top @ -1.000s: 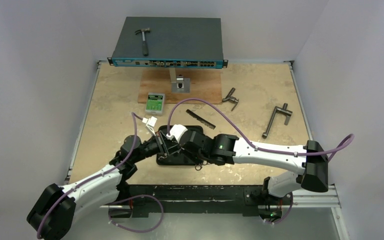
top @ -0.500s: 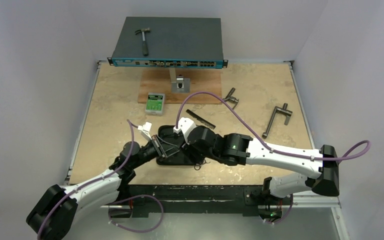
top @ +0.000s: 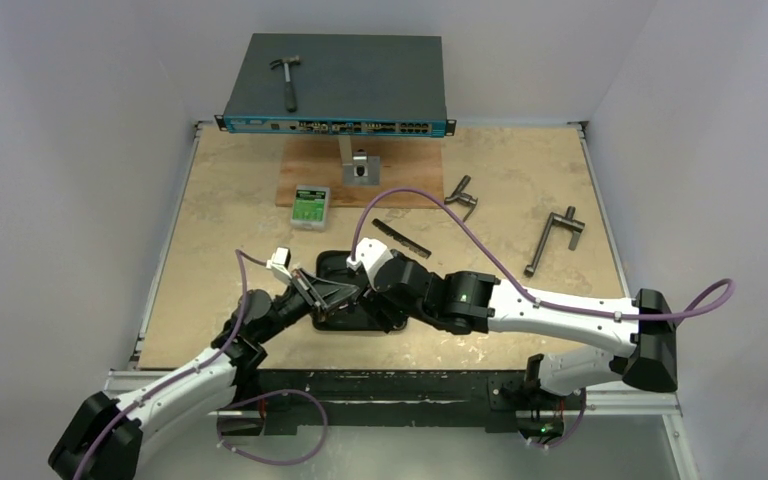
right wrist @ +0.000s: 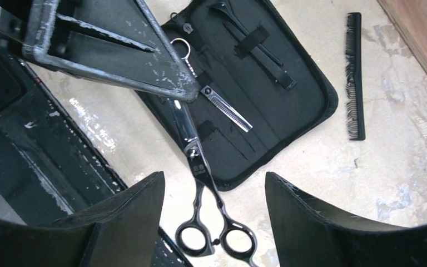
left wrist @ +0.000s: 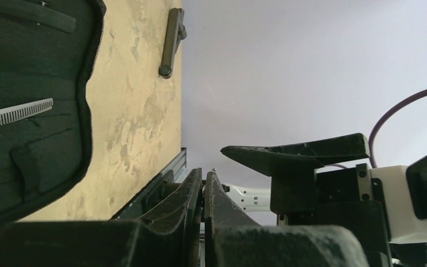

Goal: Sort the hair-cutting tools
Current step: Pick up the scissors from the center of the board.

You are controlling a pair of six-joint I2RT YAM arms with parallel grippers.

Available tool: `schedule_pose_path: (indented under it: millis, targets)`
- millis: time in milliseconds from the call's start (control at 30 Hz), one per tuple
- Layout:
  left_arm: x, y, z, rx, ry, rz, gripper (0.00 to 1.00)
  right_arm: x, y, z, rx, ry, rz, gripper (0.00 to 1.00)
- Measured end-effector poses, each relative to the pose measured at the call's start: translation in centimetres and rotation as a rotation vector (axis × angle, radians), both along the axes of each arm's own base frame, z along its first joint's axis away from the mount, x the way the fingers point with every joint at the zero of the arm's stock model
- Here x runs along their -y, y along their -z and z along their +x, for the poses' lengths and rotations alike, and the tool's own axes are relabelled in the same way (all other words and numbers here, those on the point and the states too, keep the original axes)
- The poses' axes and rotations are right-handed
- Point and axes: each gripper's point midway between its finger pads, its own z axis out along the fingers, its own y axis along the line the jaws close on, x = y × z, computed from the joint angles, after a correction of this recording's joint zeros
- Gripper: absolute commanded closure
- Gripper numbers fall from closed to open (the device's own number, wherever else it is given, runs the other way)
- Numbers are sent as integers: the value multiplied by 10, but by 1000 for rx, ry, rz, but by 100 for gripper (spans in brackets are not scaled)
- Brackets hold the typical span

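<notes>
An open black zip case (top: 332,262) (right wrist: 306,94) lies near the table's front. Silver thinning scissors (right wrist: 226,107) (left wrist: 16,114) lie in it, and a slim black tool (right wrist: 256,41) sits under its strap. Black scissors (right wrist: 199,167) hang in the air, held by the blade in my left gripper. My right gripper (right wrist: 214,222) hangs open by their ring handles, one finger on each side. My left gripper (top: 310,288) (left wrist: 205,173) is shut on the blade's end. A black comb (top: 401,238) (right wrist: 356,78) lies beyond the case.
At the back, a hammer (top: 287,80) lies on a network switch (top: 360,85). Two grey T-handle tools (top: 463,195) (top: 552,240) lie on the right. A green box (top: 311,204), a wooden board (top: 405,185) and a metal bracket (top: 362,168) sit behind the case. A black rail (right wrist: 28,150) runs along the near edge.
My right gripper has gone from shut to open and risen a little. My left gripper has turned almost in place, still shut.
</notes>
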Motion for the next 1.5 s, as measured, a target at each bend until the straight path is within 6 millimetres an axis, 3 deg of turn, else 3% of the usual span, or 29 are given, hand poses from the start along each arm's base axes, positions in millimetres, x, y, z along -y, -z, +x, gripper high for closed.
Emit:
schedule_pose_path:
  millis: [367, 733, 867, 1000, 1300, 1500]
  targets:
    - [-4, 1, -5, -93, -8, -16, 100, -1, 7, 6, 42, -29, -41, 50]
    - [-5, 4, -6, -151, -14, 4, 100, -5, 8, 0, 43, -105, -53, 46]
    - [-6, 2, -6, -155, -17, 7, 100, -8, 10, -4, 31, -133, -44, 49]
    - [-5, -2, -5, -152, -19, 5, 100, -9, 13, -7, 19, -148, -45, 63]
    - [-6, -4, -6, -148, -19, 3, 100, -12, 15, -11, 0, -164, -34, 74]
    - [-7, -4, -7, -150, -19, 5, 100, -12, 15, -11, 0, -167, -34, 92]
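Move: The left gripper already holds the scissors in the air near the blade tips, their middle roughly 5 cm back and 5 cm right of it. From the right gripper, that middle is about 1 cm back, 1 cm left and 1 cm below. The black case lies some 8 cm ahead, 6 cm left and 14 cm below the right hand; the thinning shears in it about 6 cm ahead, 6 cm left; the comb 20 cm ahead, 2 cm right, on the table. Keep the blades pinched in the left gripper, tilting that hand about 10 degrees but otherwise barely shifting it. Ease the open right gripper slightly forward and down, then draw it back and to the left some 2 cm, still sinking a little, while turning it about 10 degrees counter-clockwise, and close its fingers from wide to nearly shut around the scissors' shanks just behind the pivot. ##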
